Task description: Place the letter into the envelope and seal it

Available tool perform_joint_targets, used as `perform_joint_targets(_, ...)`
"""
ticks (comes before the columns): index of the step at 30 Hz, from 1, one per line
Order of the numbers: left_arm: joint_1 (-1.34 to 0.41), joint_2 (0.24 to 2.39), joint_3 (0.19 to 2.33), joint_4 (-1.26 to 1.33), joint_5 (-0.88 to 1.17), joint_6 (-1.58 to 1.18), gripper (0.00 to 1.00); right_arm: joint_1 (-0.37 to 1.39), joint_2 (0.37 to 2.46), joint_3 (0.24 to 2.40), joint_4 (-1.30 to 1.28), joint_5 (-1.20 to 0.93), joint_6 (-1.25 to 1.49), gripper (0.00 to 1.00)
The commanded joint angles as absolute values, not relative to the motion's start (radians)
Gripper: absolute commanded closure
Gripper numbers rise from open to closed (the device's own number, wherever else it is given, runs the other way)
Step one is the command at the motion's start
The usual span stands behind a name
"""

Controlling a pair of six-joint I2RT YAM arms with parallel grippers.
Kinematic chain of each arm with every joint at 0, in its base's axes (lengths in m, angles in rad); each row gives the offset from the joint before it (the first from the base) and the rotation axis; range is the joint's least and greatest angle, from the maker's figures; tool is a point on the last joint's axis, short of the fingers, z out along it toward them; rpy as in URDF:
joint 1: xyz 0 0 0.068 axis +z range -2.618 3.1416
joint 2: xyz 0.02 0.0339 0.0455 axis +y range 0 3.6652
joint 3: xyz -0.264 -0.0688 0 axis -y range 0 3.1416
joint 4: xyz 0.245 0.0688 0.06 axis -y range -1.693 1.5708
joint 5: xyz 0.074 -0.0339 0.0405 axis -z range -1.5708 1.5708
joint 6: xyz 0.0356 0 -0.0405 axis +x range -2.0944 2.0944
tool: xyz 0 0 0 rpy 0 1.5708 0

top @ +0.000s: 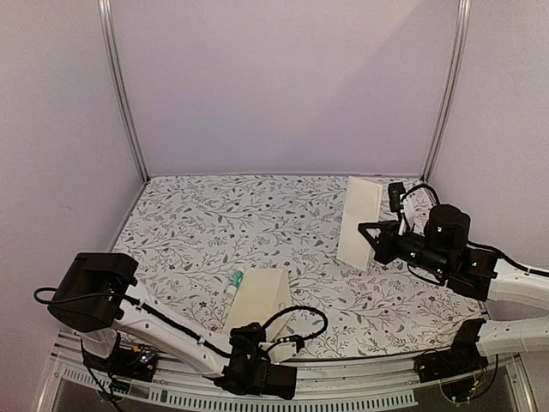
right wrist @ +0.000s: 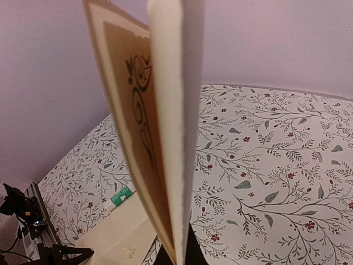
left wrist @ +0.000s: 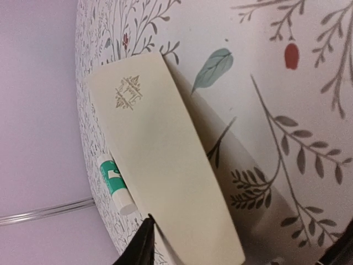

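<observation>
The cream envelope [top: 260, 296] lies near the table's front edge, its emblem side [left wrist: 128, 93] lifted off the cloth. My left gripper [top: 256, 339] reaches in from the front. In the left wrist view its fingers [left wrist: 142, 243] stand apart on either side of the envelope's [left wrist: 165, 165] near end, one touching its edge. At the right, my right gripper [top: 371, 236] is shut on the folded tan letter [top: 360, 221] and holds it upright above the table. The right wrist view shows the letter [right wrist: 160, 138] edge-on, its dark border visible, and the envelope [right wrist: 110, 237] below.
A green and white glue stick [top: 238, 280] lies against the envelope's far left edge [left wrist: 113, 182]. The floral table cloth [top: 257, 215] is bounded by lilac walls and two metal posts [top: 124, 94]. A metal rail [top: 360, 390] runs along the front edge.
</observation>
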State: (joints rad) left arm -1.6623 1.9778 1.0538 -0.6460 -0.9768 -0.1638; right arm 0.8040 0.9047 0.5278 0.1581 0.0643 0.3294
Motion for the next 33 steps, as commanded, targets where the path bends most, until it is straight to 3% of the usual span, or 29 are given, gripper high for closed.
perform_joint_targets(1, -1.635, 1.945, 1.029, -0.538, -0.998, -0.128, 0.82, 0.799, 0.907, 0.517, 0.184, 0.052, 0.325, 1.00)
perform_joint_targets(6, -1.618, 1.915, 1.011, -0.484, -1.018, -0.120, 0.96, 0.799, 0.913, 0.522, 0.184, 0.052, 0.324, 1.00)
perform_joint_targets(10, -1.605, 1.803, 0.954, -0.282, -0.978, -0.042, 1.00, 0.799, 0.902, 0.523, 0.184, 0.064, 0.325, 1.00)
perform_joint_targets(17, -1.520, 1.554, 0.760, 0.077, -0.784, 0.059, 1.00, 0.799, 0.804, 0.506, 0.181, 0.088, 0.312, 1.00)
perform_joint_targets(33, -1.222, 1.333, 0.644, 0.328, -0.351, 0.060, 1.00, 0.799, 0.574, 0.406, 0.355, -0.097, 0.085, 0.97)
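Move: The near edge of the envelope already lies between my half-open left fingers; its middle is about 9 cm ahead of that hand, neither left nor right, and almost level with it. The glue stick lies some 14 cm ahead and 6 cm to the left of the same hand. From my right hand, which holds the folded letter, the envelope's middle is about 29 cm left, 5 cm back and 22 cm below. I shut my left fingers on the envelope's near edge, creeping forward barely a centimetre, then lift it off the table about 12 cm and carry it some 7 cm forward, rolling the wrist some 50 degrees so its left side drops. My right hand keeps its pinch on the letter, rises about 7 cm and draws back 4 cm and slightly right, its fingers tilting upward. ##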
